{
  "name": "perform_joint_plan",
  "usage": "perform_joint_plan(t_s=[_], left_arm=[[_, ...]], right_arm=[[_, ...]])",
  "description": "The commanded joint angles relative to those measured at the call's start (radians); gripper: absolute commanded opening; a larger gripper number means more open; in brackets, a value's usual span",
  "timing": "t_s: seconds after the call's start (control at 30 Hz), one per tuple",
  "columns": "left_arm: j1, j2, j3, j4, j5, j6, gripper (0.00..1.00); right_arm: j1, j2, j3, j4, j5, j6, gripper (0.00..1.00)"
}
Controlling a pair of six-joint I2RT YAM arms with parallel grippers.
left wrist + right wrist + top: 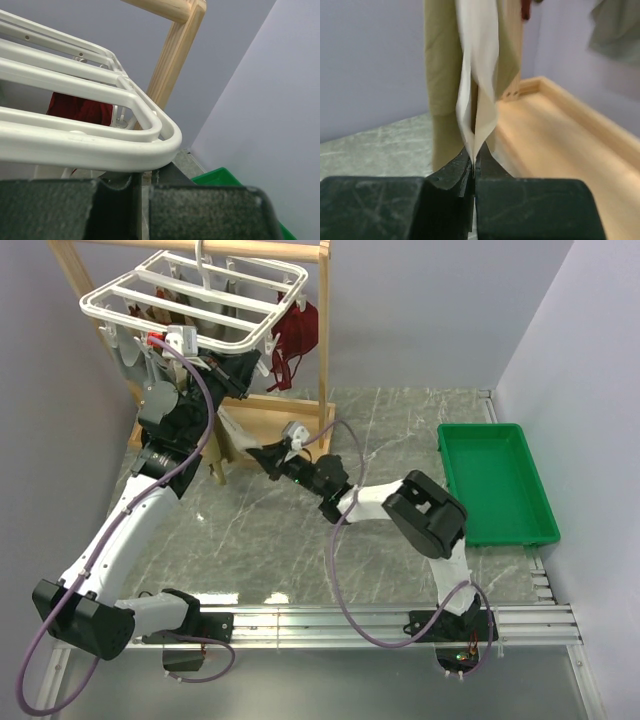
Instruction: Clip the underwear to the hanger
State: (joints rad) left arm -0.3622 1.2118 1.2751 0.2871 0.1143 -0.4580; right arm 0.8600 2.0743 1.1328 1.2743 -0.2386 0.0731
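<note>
The white hanger hangs from the wooden stand at the top left, and its rim fills the left wrist view. My left gripper is raised just under the rack's near right corner. Its jaws stand shut, and nothing shows between them. The tan underwear hangs down in front of the stand, its pale inner side turned to the right wrist camera. My right gripper is shut on the underwear's lower pale edge. In the top view it holds the cloth below the rack.
A dark red garment and a grey garment hang from the rack. The wooden stand has its base board right behind the cloth. A green tray sits at the right, by the wall.
</note>
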Motion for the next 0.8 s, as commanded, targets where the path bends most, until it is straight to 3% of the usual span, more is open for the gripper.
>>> perform_joint_plan(t_s=[0.0, 0.33, 0.77], left_arm=[[0.017, -0.029, 0.007, -0.049, 0.028, 0.010, 0.00], [0.029, -0.043, 0.012, -0.095, 0.091, 0.015, 0.00], [0.045, -0.047, 0.009, -0.131, 0.176, 0.022, 0.00]], right_arm=[[-0.056, -0.164, 0.015, 0.028, -0.042, -0.064, 0.00], [-0.102, -0.286, 0.148, -0.337, -0.172, -0.314, 0.00], [-0.160, -0.306, 0.252, -0.440, -0.312, -0.386, 0.00]])
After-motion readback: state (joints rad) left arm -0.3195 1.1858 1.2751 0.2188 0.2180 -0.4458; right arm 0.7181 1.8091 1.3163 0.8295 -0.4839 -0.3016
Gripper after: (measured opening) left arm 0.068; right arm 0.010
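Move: My right hand already pinches the free end of the underwear's white waistband. The open clip it is meant for lies about 22 cm above and 4 cm ahead, hardly to either side, some 3 cm under my left fingertips. The hanger's near right corner is about 4 cm above that clip. The underwear's clipped end is about 10 cm to my right hand's left, 4 cm ahead and 15 cm up; the red garment hangs 13 cm ahead, 9 cm right and 18 cm up. I lift the waistband end fast with my right hand, about 13 cm up and 5 cm to the right, towards the clip at the hanger's corner, then ease off just below it with a slight forward creep. The wrist rolls some 25 degrees on the way and the fingers stay shut on the cloth. My left hand keeps its pinch at the corner clip, sagging barely a centimetre. ##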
